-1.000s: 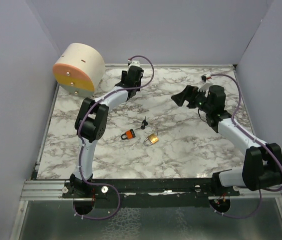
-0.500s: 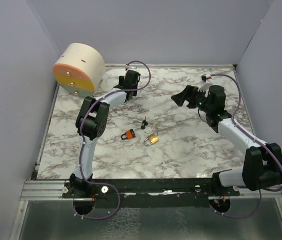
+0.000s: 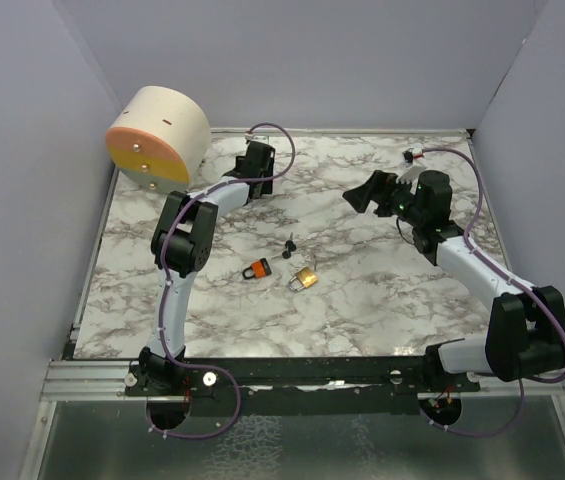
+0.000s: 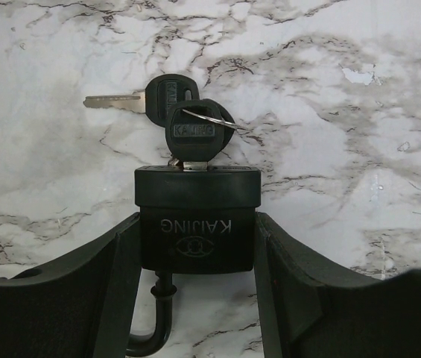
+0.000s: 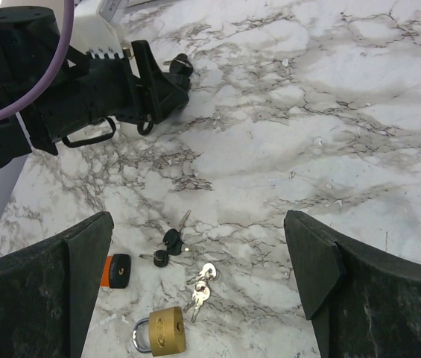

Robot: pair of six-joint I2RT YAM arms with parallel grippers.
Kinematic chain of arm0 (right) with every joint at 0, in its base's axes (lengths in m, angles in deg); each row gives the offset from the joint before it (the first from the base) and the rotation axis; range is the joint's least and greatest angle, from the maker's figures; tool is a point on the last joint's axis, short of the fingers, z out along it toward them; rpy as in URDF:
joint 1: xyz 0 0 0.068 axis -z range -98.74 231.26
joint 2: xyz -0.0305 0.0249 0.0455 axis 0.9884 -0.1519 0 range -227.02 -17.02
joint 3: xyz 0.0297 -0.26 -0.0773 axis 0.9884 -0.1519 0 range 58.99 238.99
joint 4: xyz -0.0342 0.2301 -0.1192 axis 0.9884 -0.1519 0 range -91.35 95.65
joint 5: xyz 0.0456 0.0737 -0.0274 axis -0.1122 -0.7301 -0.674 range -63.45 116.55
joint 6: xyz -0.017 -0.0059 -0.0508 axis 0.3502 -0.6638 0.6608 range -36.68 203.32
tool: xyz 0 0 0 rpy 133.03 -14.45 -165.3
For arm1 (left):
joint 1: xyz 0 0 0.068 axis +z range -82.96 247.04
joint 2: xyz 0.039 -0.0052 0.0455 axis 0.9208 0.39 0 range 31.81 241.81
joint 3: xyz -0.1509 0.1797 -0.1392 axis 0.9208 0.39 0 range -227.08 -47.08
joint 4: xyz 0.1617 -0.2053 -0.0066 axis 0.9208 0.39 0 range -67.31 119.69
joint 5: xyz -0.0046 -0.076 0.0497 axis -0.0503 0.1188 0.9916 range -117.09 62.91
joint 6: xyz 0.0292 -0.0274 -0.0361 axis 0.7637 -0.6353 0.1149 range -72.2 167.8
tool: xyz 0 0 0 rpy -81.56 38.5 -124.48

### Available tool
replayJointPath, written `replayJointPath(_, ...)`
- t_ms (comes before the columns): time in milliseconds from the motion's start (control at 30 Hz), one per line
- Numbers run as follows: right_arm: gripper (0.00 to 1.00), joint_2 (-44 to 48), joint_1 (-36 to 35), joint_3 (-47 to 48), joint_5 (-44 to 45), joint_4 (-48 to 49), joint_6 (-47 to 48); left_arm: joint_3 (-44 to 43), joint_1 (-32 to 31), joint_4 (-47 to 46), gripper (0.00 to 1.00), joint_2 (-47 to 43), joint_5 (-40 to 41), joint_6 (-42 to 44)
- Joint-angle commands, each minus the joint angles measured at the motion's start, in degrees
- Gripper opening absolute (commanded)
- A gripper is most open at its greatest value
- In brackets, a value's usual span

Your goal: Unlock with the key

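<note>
A black padlock (image 4: 197, 220) marked KAIJING sits between the fingers of my left gripper (image 4: 197, 224), which is shut on its body just above the marble. A black-headed key (image 4: 199, 132) is in its keyhole, and a second key (image 4: 167, 93) hangs from the same ring. The shackle (image 4: 154, 328) curves out below the body on the left. From above, my left gripper (image 3: 252, 160) is at the back of the table. My right gripper (image 3: 367, 190) hovers open and holds nothing, some way to the right. The right wrist view shows the left gripper (image 5: 150, 82) with the padlock (image 5: 171, 80).
A brass padlock (image 3: 305, 277), an orange and black padlock (image 3: 257, 268) and loose black keys (image 3: 287, 247) lie mid-table. Silver keys (image 5: 201, 287) lie beside the brass padlock (image 5: 165, 330). A cream and orange cylinder (image 3: 157, 137) stands at the back left.
My left gripper has moved down towards the table with the black padlock still in it. The right arm has not moved.
</note>
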Motion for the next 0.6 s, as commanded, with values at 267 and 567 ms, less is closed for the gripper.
replayJointPath(267,0.99,0.79,0.08,1.32,-1.99,0.23,0.15,4.12,-0.02,-2.73,0.99,-4.64,-2.49,-4.37)
replayJointPath(567,0.99,-5.29,0.08,3.76,-8.12,-1.33,1.6,13.22,-0.45,-8.89,0.99,-20.85,-2.43,-5.4)
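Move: The black padlock, its keys sticking out on the far side, sits between the left fingers, its middle only about 1 cm ahead of and 1 cm below that hand. The cream drum stands roughly 21 cm to the left and 4 cm farther out; the loose black keys lie some 21 cm back and 5 cm right, and the orange padlock 26 cm back and 1 cm left, both on the table. From the idle right hand, the black padlock is about 18 cm ahead, 24 cm left and 16 cm below. The black padlock is let go of: the left hand barely settles lower while its fingers spread from their grip to fully open on either side of the body, and the touch ends. Then the hand draws up and back towards its base, about 3 cm each way and picking up speed, its fingers clearing the padlock. ##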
